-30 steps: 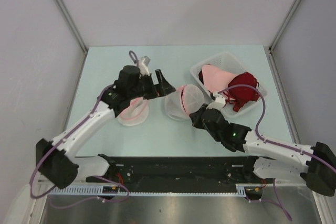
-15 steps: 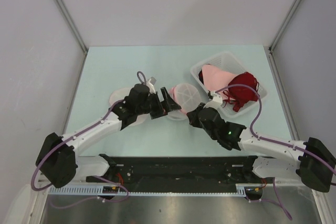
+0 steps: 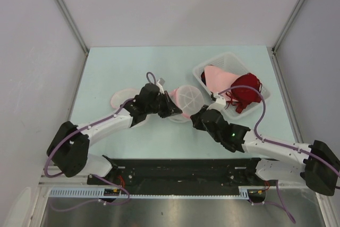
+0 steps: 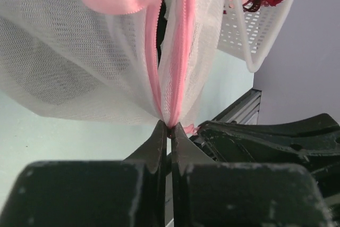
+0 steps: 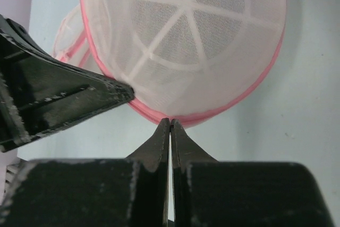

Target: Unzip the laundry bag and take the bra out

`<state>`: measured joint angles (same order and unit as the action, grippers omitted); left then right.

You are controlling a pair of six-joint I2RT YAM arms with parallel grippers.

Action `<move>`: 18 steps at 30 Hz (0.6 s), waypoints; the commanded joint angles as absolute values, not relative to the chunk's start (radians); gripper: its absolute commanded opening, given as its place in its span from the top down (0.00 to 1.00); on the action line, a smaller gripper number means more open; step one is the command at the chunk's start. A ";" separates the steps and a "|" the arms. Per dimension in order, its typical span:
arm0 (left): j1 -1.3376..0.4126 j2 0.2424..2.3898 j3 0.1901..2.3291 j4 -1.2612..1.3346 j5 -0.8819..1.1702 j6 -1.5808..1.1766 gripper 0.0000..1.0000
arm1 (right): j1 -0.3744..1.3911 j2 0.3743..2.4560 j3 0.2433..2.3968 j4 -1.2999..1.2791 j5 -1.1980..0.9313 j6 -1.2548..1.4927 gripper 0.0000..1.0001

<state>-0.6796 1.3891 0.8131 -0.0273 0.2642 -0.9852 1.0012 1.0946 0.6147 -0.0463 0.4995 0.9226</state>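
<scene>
The laundry bag [image 3: 188,95], a round white mesh drum with pink trim, lies at mid-table with its spoked flat face [image 5: 186,35] showing. My left gripper [image 3: 176,111] is shut on the bag's pink zipper trim [image 4: 170,126], at the low end of the two pink zipper bands [image 4: 183,51]. My right gripper [image 3: 197,115] is shut on the pink rim [image 5: 170,120] at the bag's near edge. The left fingers [image 5: 69,97] show just to its left. Only a thin dark sliver [image 4: 166,17] shows in the zipper gap, so the bra is hidden.
A white slotted basket [image 3: 208,68] stands at the back right, holding a pale pink garment [image 3: 218,78] and a dark red garment [image 3: 245,87]. A flat pale pink mesh piece [image 3: 122,98] lies under the left arm. A black rail [image 3: 175,171] runs along the near edge.
My left arm came down to the laundry bag, and its open jaws closed on the pink zipper trim. The bag now lies flatter; the right gripper kept its grip.
</scene>
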 commanded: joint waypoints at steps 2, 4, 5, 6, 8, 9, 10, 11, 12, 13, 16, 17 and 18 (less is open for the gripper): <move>-0.634 1.296 0.911 -0.107 0.248 -0.887 1.00 | 0.962 1.000 0.614 -0.159 0.575 0.861 1.00; -0.608 1.278 0.936 -0.162 0.262 -0.839 1.00 | 0.922 0.945 0.568 -0.181 0.586 0.854 1.00; -0.600 1.272 0.945 -0.179 0.262 -0.825 1.00 | 0.898 0.927 0.546 -0.186 0.574 0.851 1.00; -0.592 1.261 0.956 -0.204 0.268 -0.799 1.00 | 0.852 0.911 0.519 -0.187 0.560 0.854 1.00; -0.575 1.259 0.965 -0.216 0.267 -0.778 1.00 | 0.821 0.865 0.503 -0.176 0.516 0.848 1.00; -0.572 1.272 0.969 -0.215 0.265 -0.760 1.00 | 0.821 0.851 0.502 -0.167 0.505 0.836 1.00; -0.568 1.287 0.976 -0.206 0.271 -0.750 1.00 | 0.842 0.844 0.505 -0.150 0.494 0.830 1.00; -0.565 1.307 0.985 -0.206 0.275 -0.747 1.00 | 0.863 0.824 0.511 -0.121 0.483 0.830 1.00; -0.563 1.333 1.011 -0.201 0.278 -0.744 1.00 | 0.899 0.816 0.514 -0.098 0.492 0.830 1.00; -0.563 1.385 1.029 -0.183 0.287 -0.741 1.00 | 0.967 0.812 0.528 -0.059 0.508 0.834 1.00; -0.564 1.495 1.110 -0.187 0.349 -0.738 0.68 | 1.084 0.863 0.590 -0.041 0.561 0.851 1.00; -0.565 1.508 1.132 -0.201 0.359 -0.733 0.38 | 1.103 0.903 0.603 -0.043 0.595 0.856 1.00; -0.568 1.512 1.162 -0.218 0.357 -0.717 0.26 | 1.114 0.923 0.612 -0.051 0.612 0.865 1.00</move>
<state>-0.5694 1.4551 1.0527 -0.1986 0.3012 -0.7677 1.0344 0.8513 0.5289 -0.0971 0.5110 0.8577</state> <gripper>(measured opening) 0.464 0.009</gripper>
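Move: Both hands already pinch the pink-edged laundry bag, whose middle lies about 4 cm ahead and 3 cm right of the left hand, and 9 cm ahead and 1 cm left of the right, a few centimetres lower. From the left hand, the white basket is some 12 cm ahead and 21 cm right, and the other mesh bag about 20 cm left and 1 cm ahead. Left hand lifts about 5 cm, then advances, releasing the bag; right, still pinching, swings 7 cm right, then back-left. ##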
